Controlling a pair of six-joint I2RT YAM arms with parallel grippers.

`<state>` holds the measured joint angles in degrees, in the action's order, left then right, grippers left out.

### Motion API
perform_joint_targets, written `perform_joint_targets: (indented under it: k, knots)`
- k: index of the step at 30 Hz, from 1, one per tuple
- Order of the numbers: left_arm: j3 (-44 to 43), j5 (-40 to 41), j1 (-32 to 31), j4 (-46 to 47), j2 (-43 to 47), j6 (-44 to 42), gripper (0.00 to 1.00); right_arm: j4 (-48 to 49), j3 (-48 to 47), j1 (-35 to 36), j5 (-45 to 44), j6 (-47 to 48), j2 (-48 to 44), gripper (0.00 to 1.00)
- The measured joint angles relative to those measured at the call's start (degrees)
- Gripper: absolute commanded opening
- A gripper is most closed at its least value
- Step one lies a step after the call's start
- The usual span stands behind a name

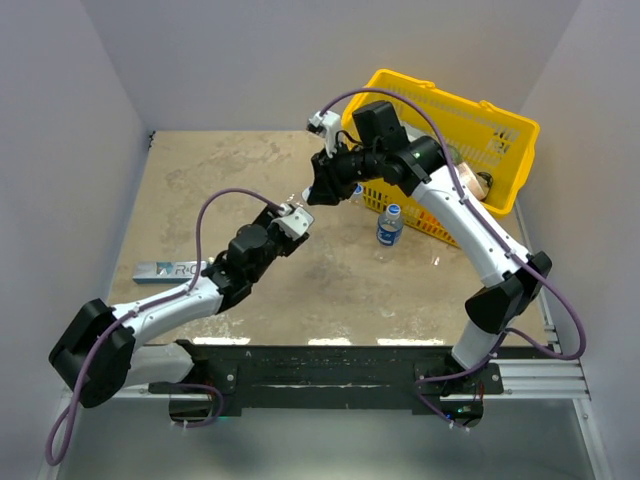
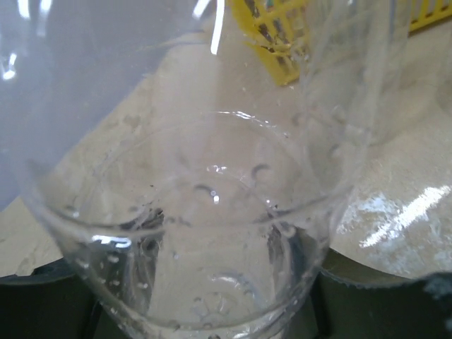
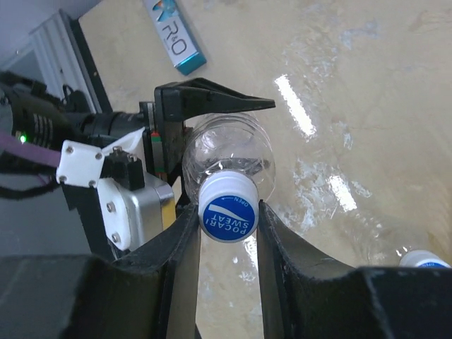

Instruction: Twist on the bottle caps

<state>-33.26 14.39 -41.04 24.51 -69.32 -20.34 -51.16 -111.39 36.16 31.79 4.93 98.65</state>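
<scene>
A clear unlabelled bottle (image 3: 227, 152) is held above the table between both arms. My left gripper (image 1: 292, 222) is shut on its body, which fills the left wrist view (image 2: 212, 233) and hides most of the fingers. A blue-and-white bottle cap (image 3: 227, 210) sits on the bottle's neck, and my right gripper (image 3: 227, 212) is shut on it, one finger pressed against each side. Right of the grippers, a bottle with a blue label (image 1: 389, 226) stands upright on the table with its cap on. Another blue cap (image 3: 424, 259) shows at the lower right edge of the right wrist view.
A yellow plastic basket (image 1: 480, 130) stands at the back right, close behind the right arm. A flat blue-and-white packet (image 1: 170, 270) lies at the left of the table beside the left arm. Grey walls close in the table on three sides.
</scene>
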Motion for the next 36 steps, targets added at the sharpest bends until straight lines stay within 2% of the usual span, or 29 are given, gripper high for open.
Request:
perform_joint_targets:
  k: [1,3,4,5,9,13,19,22,27,36]
  knots:
    - [-0.4,1.2,-0.2,0.6,-0.3,-0.1,0.0,0.0,-0.7,0.4,-1.5,-1.3,0.0,0.0]
    - [-1.4,2.6,-0.2,1.0,-0.8,-0.2,0.5,0.0,-2.0,0.8,-3.6,-3.3,0.0,0.0]
    - [-1.9,2.8,-0.2,1.0,-0.9,-0.2,0.68,0.0,-2.4,0.8,-4.1,-3.9,0.0,0.0]
    - [-2.3,2.8,-0.2,0.7,-1.0,-0.2,0.99,-0.1,-2.9,0.8,-4.5,-4.2,0.0,0.0]
    - [-3.0,2.7,-0.2,-0.7,-1.0,0.9,0.99,-1.0,-5.1,1.5,-6.2,-3.7,0.9,0.0]
    - [-2.8,0.9,0.1,-6.8,0.1,2.4,0.99,-2.5,-9.4,2.1,-8.7,0.7,4.0,0.0]
    - [0.4,-4.9,0.2,-19.1,11.4,9.0,0.99,-5.6,-17.0,2.1,-14.8,6.8,11.0,0.0]
    - [0.3,-5.4,0.6,-21.8,14.8,12.4,1.0,-6.3,-19.3,2.1,-18.5,9.5,14.8,0.0]
    - [-0.8,-4.8,2.1,-25.1,13.6,16.3,0.99,-8.3,-18.3,2.1,-22.3,11.6,18.0,0.0]
    - [-1.0,-4.8,3.2,-24.7,12.3,17.8,0.99,-8.6,-17.1,2.1,-24.0,12.7,18.4,0.0]
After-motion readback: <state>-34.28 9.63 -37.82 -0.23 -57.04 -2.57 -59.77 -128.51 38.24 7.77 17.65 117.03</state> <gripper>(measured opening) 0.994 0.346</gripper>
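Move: Both hands are on the last bottle: the left grips its lower body, with the bottle's middle about 4 cm above its hand point, while the right holds the cap. The right hand's goal is the clear patch of table about 9 cm ahead, 1 cm to its right and 27 cm below. The plain capped bottle's middle is roughly 9 cm ahead, 10 right and 17 below that hand; the blue-label bottle's, 4 ahead, 18 right, 17 below. The basket's is some 22 ahead and 29 right, 18 below. The left fingers let go of the bottle after both hands lift it together by nearly 2 cm; the opened left hand then backs off about 6 cm, drifting left and tipping down. Keeping its pinch on the cap, the right hand carries the bottle about 9 cm forward, then down towards the table beside the plain capped bottle, its fingers tilting some 25 degrees further downward before it stops. ##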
